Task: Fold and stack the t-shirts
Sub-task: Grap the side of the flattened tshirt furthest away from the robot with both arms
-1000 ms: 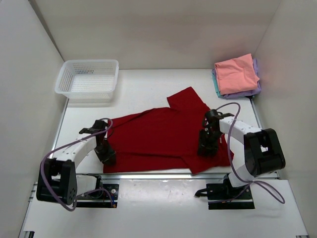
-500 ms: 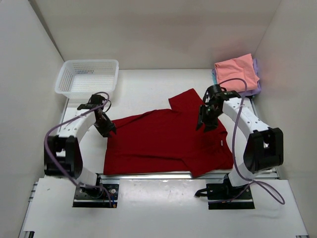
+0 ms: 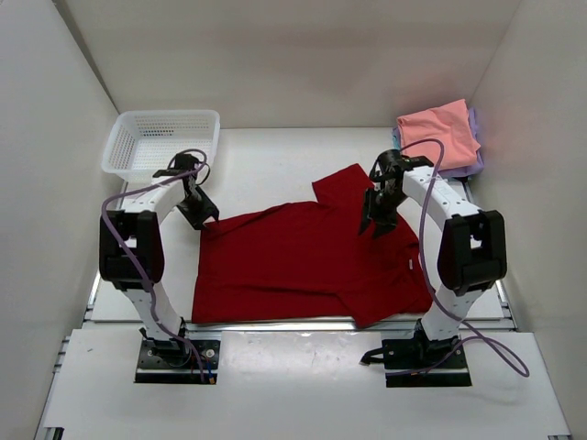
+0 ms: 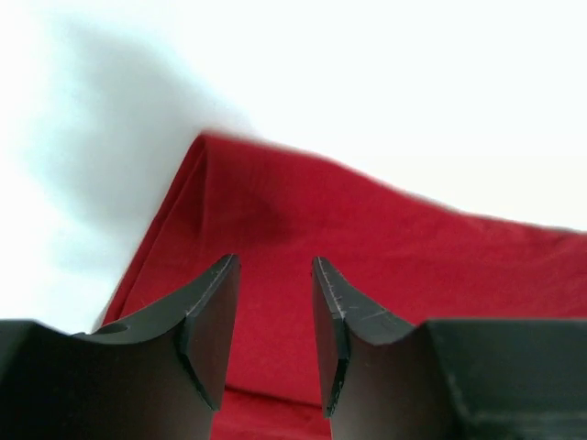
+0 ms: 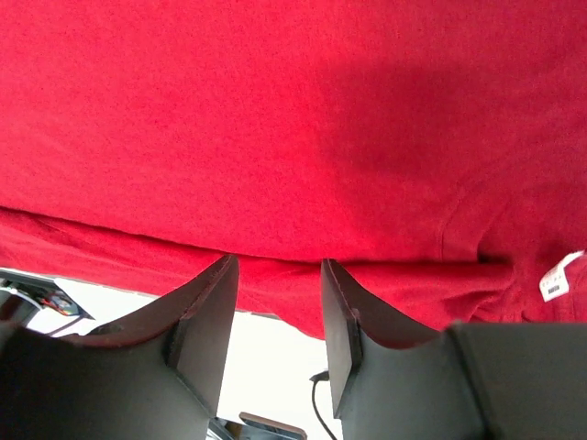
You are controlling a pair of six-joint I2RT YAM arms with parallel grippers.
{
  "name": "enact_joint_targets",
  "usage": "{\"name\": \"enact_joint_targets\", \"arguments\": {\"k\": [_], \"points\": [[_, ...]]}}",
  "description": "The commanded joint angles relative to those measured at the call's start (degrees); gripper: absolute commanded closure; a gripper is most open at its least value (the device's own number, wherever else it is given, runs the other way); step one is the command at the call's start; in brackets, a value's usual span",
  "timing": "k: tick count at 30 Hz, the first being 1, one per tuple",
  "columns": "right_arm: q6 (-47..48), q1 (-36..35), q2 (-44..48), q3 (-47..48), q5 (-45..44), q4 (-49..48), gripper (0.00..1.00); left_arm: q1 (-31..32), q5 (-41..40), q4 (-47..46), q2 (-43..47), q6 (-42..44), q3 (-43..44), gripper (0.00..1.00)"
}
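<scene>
The large dark red t-shirt (image 3: pixel 293 266) lies spread flat in the middle of the table, one sleeve pointing toward the back. My left gripper (image 3: pixel 205 220) hovers at the shirt's far left corner. In the left wrist view its fingers (image 4: pixel 273 261) stand open, with red cloth (image 4: pixel 385 238) and white table beyond them. My right gripper (image 3: pixel 374 226) hangs over the shirt just below the back sleeve. It is open (image 5: pixel 278 261) above the red cloth (image 5: pixel 275 110) and holds nothing. A folded stack sits at the back right: salmon pink (image 3: pixel 440 136) on top, lavender (image 3: pixel 473 163) and teal (image 3: pixel 400 154) under it.
A white mesh basket (image 3: pixel 162 147) stands at the back left, close behind my left arm. White walls close in the table on three sides. A metal rail (image 3: pixel 275 324) runs along the near edge under the shirt's hem. A white label (image 5: pixel 558 277) shows on the shirt.
Both grippers have travelled from the shirt's near edge toward the back, the left to the far left corner, the right up beside the sleeve. The left jaws have widened. The shirt barely shifted.
</scene>
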State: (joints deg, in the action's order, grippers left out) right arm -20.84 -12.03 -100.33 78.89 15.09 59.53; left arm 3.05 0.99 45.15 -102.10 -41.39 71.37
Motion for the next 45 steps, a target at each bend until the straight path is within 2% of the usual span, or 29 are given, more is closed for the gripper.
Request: {"name": "enact_joint_targets", "arguments": {"k": [1,7,12,16,17,22,23,25,27,31,36,38,42,45], "points": [[0.7,1.0,-1.7,4.2,0.8,1.2,0.61,0.3,-0.9,0.5,-2.0,-0.1,3.0,0.52],[2.0,2.5,-6.3,10.3,-0.1,0.9,0.62,-0.1,-2.0,1.1,-4.2,-0.7,2.6,0.53],[2.4,4.6,-13.9,22.3,-2.1,1.4,0.62,0.3,-2.6,1.4,-5.5,-0.3,2.5,0.53],[2.7,5.4,-19.0,31.0,-2.1,3.1,0.62,0.4,-4.0,1.8,-7.0,0.5,3.4,0.63],[2.7,5.6,-19.7,32.2,-2.2,3.2,0.63,0.2,-4.8,1.8,-7.3,0.9,3.9,0.65],[2.9,5.9,-21.4,33.7,-2.7,3.3,0.63,1.3,-6.4,2.1,-9.4,1.9,3.9,0.64],[2.9,5.8,-21.6,33.0,-2.4,3.1,0.63,1.1,-6.4,1.8,-9.5,1.9,3.4,0.67],[2.7,6.1,-21.9,34.0,-2.9,3.2,0.63,1.4,-6.5,1.3,-9.4,1.8,3.1,0.92],[3.0,6.4,-23.1,34.6,-2.9,2.9,0.63,1.6,-6.8,1.7,-9.8,1.8,3.5,1.00],[2.7,6.9,-26.5,39.3,-3.1,3.0,0.63,1.3,-5.5,3.3,-9.0,2.4,5.8,1.00],[2.8,7.4,-32.1,47.6,-3.4,2.2,0.63,1.3,-1.7,6.1,-8.5,0.6,14.5,1.00],[3.1,8.0,-35.1,50.7,-3.7,2.0,0.59,1.3,-1.4,7.0,-8.6,0.2,17.2,1.00],[4.1,8.3,-40.8,56.5,-3.8,2.3,0.41,0.6,-0.2,8.4,-9.1,0.5,20.4,1.00],[4.2,8.6,-43.2,59.1,-4.1,2.0,0.40,-0.1,0.1,8.8,-8.7,0.9,19.9,1.00]]}}
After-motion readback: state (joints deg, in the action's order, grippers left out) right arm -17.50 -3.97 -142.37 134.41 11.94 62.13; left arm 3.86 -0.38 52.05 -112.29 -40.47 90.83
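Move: The shirt's far left corner, which my left hand is after, is about 4 cm below it and roughly 2 cm to its left; the white basket is some 24 cm ahead of that hand and 15 cm left. For my right hand, the shirt's far right shoulder edge is about 22 cm ahead, 5 cm right and 9 cm below. The sleeve is about 25 cm ahead and 4 cm left, the folded stack roughly 32 cm ahead and 22 cm right. I sink my left hand about 4 cm onto the far left corner, shut its fingers on the cloth, then carry the pinched corner forward and up, some 6 cm each way. Meanwhile my right hand travels about 22 cm forward over the shirt, easing slightly right, to the shoulder edge; near the end it dips some 4 cm, fingers tilting forward and opening wider. ##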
